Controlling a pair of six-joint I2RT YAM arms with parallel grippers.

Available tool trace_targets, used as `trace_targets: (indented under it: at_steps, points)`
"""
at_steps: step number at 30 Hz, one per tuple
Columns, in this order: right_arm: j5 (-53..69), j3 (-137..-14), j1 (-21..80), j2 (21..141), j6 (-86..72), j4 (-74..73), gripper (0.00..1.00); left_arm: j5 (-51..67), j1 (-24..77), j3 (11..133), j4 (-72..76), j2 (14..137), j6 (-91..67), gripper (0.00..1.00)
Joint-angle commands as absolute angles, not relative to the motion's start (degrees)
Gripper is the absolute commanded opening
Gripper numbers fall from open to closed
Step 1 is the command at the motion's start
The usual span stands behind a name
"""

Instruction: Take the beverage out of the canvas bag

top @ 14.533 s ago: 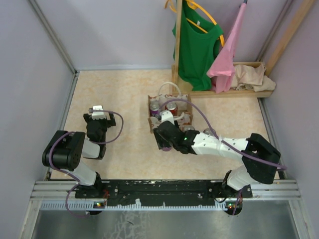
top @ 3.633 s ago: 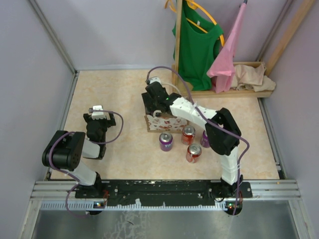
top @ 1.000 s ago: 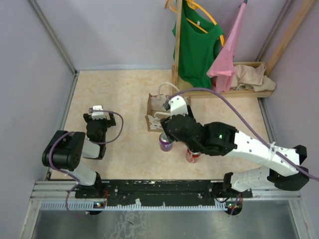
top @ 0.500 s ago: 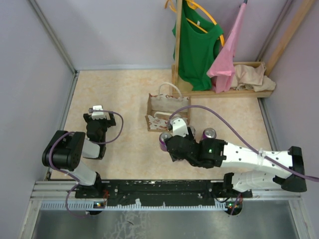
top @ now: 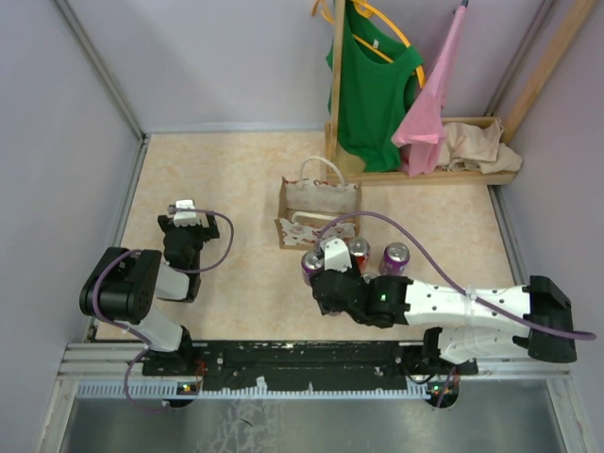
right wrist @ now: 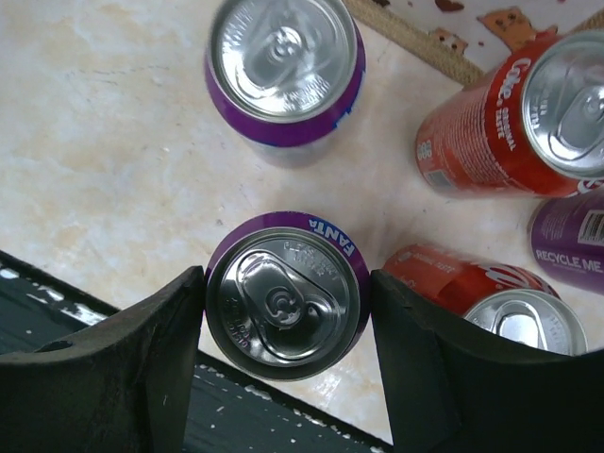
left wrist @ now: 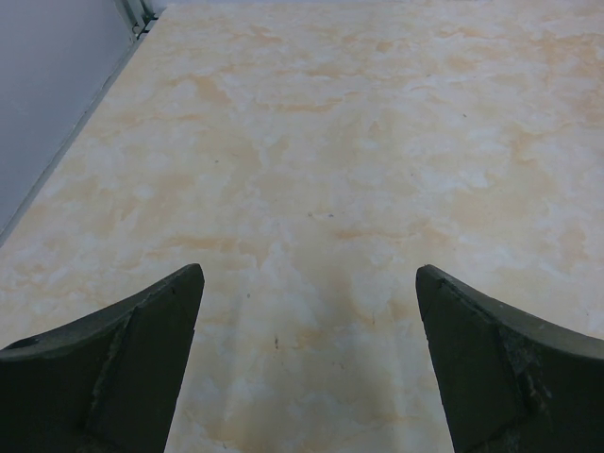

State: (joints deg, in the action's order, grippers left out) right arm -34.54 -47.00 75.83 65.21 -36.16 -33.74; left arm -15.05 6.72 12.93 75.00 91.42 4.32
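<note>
The canvas bag (top: 318, 206), cream with red print and white handles, stands mid-table. My right gripper (top: 332, 291) hangs in front of it, near the table's front edge. In the right wrist view it (right wrist: 286, 285) is shut on an upright purple Fanta can (right wrist: 283, 307), one finger on each side. Round it stand another purple can (right wrist: 285, 66), a red Coke can (right wrist: 514, 118) and a second red can (right wrist: 491, 300). The bag's printed edge (right wrist: 453, 19) shows at the top. My left gripper (left wrist: 310, 283) is open over bare table, far left of the bag (top: 184, 215).
A wooden rack (top: 425, 175) at the back right carries a green shirt (top: 373, 85), a pink garment (top: 434, 94) and a beige cloth (top: 477, 146). Purple walls close in both sides. A black rail (top: 311, 357) runs along the near edge, just below the held can.
My right arm has come from the bag toward the near edge with the purple can in its fingers. The left arm has not moved.
</note>
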Motion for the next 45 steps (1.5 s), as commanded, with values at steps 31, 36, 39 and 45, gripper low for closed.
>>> trace_targets:
  at_steps: [31, 36, 39, 45]
  points:
    - [-39.32, -50.33, 72.14, 60.61, -35.61, -28.28, 0.99, -15.47, 6.69, 12.61, 77.17, 91.85, 3.78, 1.0]
    - [-45.44, -52.56, 68.81, 58.84, -31.86, -28.83, 0.99, -15.47, 6.73, 12.57, 77.17, 91.85, 3.76, 1.0]
    - [-47.71, -53.74, 65.04, 58.69, -29.95, -28.57, 0.99, -15.44, 6.73, 12.57, 77.16, 91.85, 3.73, 1.0]
    - [-43.31, -52.96, 47.56, 57.25, -27.07, -26.26, 0.99, -15.41, 6.76, 12.57, 77.17, 91.85, 3.77, 1.0]
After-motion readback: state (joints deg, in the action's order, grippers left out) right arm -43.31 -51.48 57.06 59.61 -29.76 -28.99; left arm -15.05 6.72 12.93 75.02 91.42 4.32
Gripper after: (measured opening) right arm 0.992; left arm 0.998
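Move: The spot on the table for the Fanta can I still hold lies about 11 cm below my right hand and some 1 cm ahead. Around it stand the earlier Fanta can, roughly 7 cm ahead and 4 cm left of this hand; the front Coke can, 2 cm ahead and 9 cm right; and the back Coke can, 9 cm ahead and 6 cm right. From my left hand the spot is about 34 cm right, 20 cm back and 7 cm down. I lower the Fanta can the last 2 cm or so with my right hand, easing it slightly forward, then hold still while my fingers open wide and let go of it. From there I climb off it some 10 cm, the later part swinging forward and right towards the back Coke can by the bag, turning about 20 degrees clockwise as the fingers tip up. ##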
